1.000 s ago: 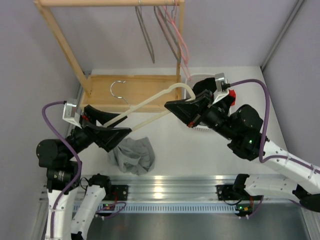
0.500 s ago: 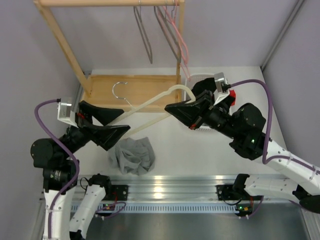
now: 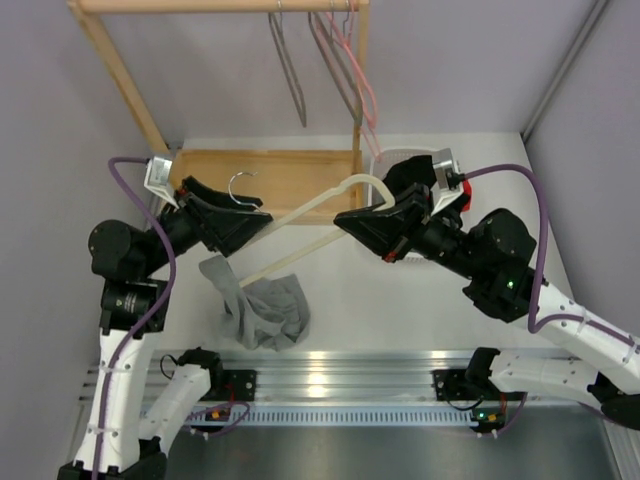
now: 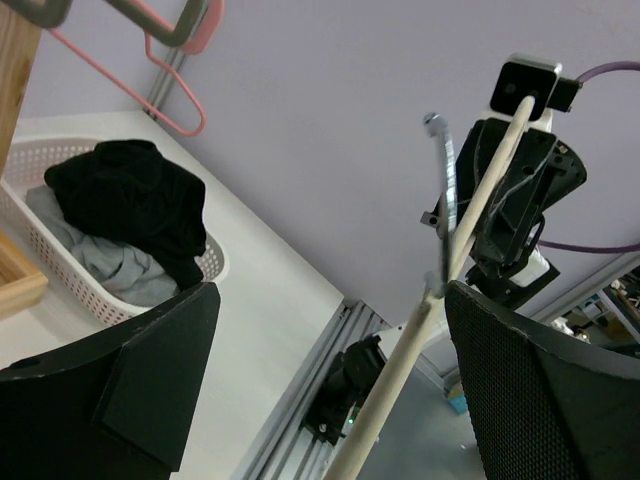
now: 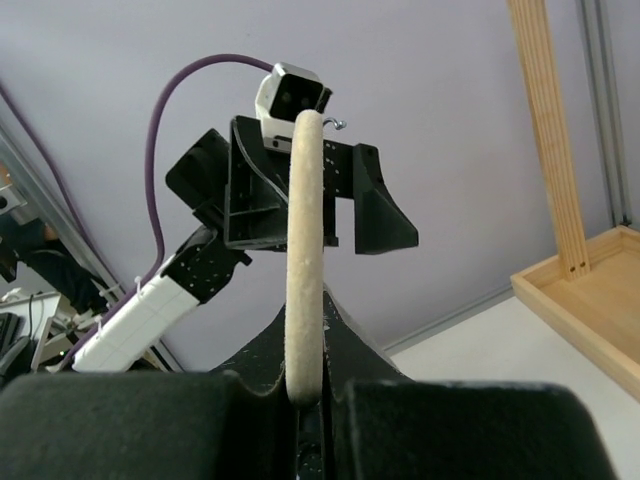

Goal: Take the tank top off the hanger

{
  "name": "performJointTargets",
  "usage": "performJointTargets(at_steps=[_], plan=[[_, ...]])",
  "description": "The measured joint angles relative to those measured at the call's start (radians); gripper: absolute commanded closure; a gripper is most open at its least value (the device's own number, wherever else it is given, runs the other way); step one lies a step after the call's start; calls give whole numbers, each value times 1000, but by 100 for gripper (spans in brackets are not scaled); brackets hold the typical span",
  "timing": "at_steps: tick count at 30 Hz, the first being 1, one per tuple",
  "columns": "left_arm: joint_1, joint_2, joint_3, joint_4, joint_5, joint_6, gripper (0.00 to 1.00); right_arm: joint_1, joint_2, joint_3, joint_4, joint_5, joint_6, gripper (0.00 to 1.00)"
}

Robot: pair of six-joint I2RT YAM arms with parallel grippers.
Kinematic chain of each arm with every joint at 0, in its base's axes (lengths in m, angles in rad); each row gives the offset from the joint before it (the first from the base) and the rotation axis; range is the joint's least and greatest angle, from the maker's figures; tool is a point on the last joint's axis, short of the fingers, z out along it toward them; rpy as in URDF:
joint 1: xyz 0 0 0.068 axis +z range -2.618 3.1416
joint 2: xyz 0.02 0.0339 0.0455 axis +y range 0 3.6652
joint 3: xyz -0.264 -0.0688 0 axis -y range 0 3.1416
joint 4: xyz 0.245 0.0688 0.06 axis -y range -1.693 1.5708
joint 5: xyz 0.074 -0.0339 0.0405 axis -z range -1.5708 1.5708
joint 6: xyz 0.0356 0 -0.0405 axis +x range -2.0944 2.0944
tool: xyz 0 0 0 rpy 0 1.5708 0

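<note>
A cream hanger [image 3: 300,208] with a metal hook [image 3: 238,184] is held slanted above the table. My right gripper [image 3: 350,217] is shut on the hanger's curved right end; in the right wrist view the hanger [image 5: 303,250] rises from between the closed fingers [image 5: 305,392]. My left gripper [image 3: 250,212] is open around the hanger near its hook, and the bar [image 4: 430,310] passes between the spread fingers [image 4: 332,292] without touching. The grey tank top [image 3: 268,312] lies crumpled on the table, one fold lifted toward the hanger's low left end.
A wooden rack [image 3: 130,90] with a flat base [image 3: 300,172] stands at the back, pink and grey hangers [image 3: 345,70] on its rail. A white basket [image 3: 400,157] holding dark clothes [image 4: 130,205] sits behind my right gripper. An aluminium rail [image 3: 330,375] runs along the near edge.
My left arm has swung back from the hanger's low left end to beside its hook. The tank top's left edge has been drawn upward. The right gripper barely moved.
</note>
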Motion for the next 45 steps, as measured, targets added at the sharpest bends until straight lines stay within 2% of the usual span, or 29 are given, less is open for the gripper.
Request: performJointTargets(at_steps=[2,4,8,12,14,15,18,19,21,22,30,31,32,33,34,35,37,38,42,45], plan=[[0,-3,-27,5,17,-5,13,0,0,0,0,-3,0,100],[-2,-3,-52,50,45,-31,18,0,0,0,0,-6,0,100],[-11,-11,-149,296,96,-159,17,0,3,0,5,-14,4,100],[-23,-13,-180,428,129,-246,16,0,11,0,8,-18,9,100],[-32,-9,-180,470,142,-263,20,0,17,0,8,-21,10,100],[-36,-10,-180,484,149,-270,24,0,20,0,8,-22,10,100],[-43,-11,-180,518,160,-285,55,0,30,0,9,-26,11,100],[-45,-11,-180,524,163,-285,79,0,33,0,9,-26,11,100],[-45,-10,-181,531,164,-286,97,0,38,0,16,-39,21,100],[-46,-8,-181,535,169,-283,100,0,38,0,19,-42,26,100],[-50,-10,-182,554,180,-270,100,0,42,2,23,-50,37,100],[-51,-13,-182,553,180,-264,100,0,42,2,23,-50,37,90],[-51,-17,-182,548,179,-258,100,0,43,2,23,-51,37,75],[-51,-21,-182,541,180,-249,100,0,44,2,24,-48,37,57],[-54,-24,-182,525,182,-241,100,-1,47,2,27,-41,29,23],[-57,-28,-180,501,182,-222,100,-1,50,2,28,-37,29,14],[-61,-28,-165,435,177,-182,100,-1,57,2,23,-27,4,3],[-61,-26,-153,399,174,-163,100,-1,60,2,18,-23,-5,1],[-61,-9,-101,315,144,-120,100,-1,55,-40,26,-13,-44,1],[-61,-3,-77,302,111,-116,100,9,40,-155,87,-13,-54,0]])
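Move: The cream hanger's neck, at the foot of its hook, lies just inside the left hand's open fingers, about 4 cm back and 2 cm right of it, at its height. The shoulder end pinched by the right hand is some 17 cm right and 3 cm ahead. The bunched grey tank top hangs from the hanger's far end, roughly 7 cm back, 4 cm left and 35 cm below. From the right hand, the tank top is about 15 cm left, 3 cm back and 35 cm down. The left fingers close on the hanger at its neck, pinching the hook's stem and the bar, after the hand draws back about 5 cm, a little right, and turns some 15 degrees clockwise. The right hand keeps its pinch until the left is shut, then opens wide, lets go and sinks roughly 6 cm below the hanger, edging left. The left hand ends by easing forward a little, still shut. ##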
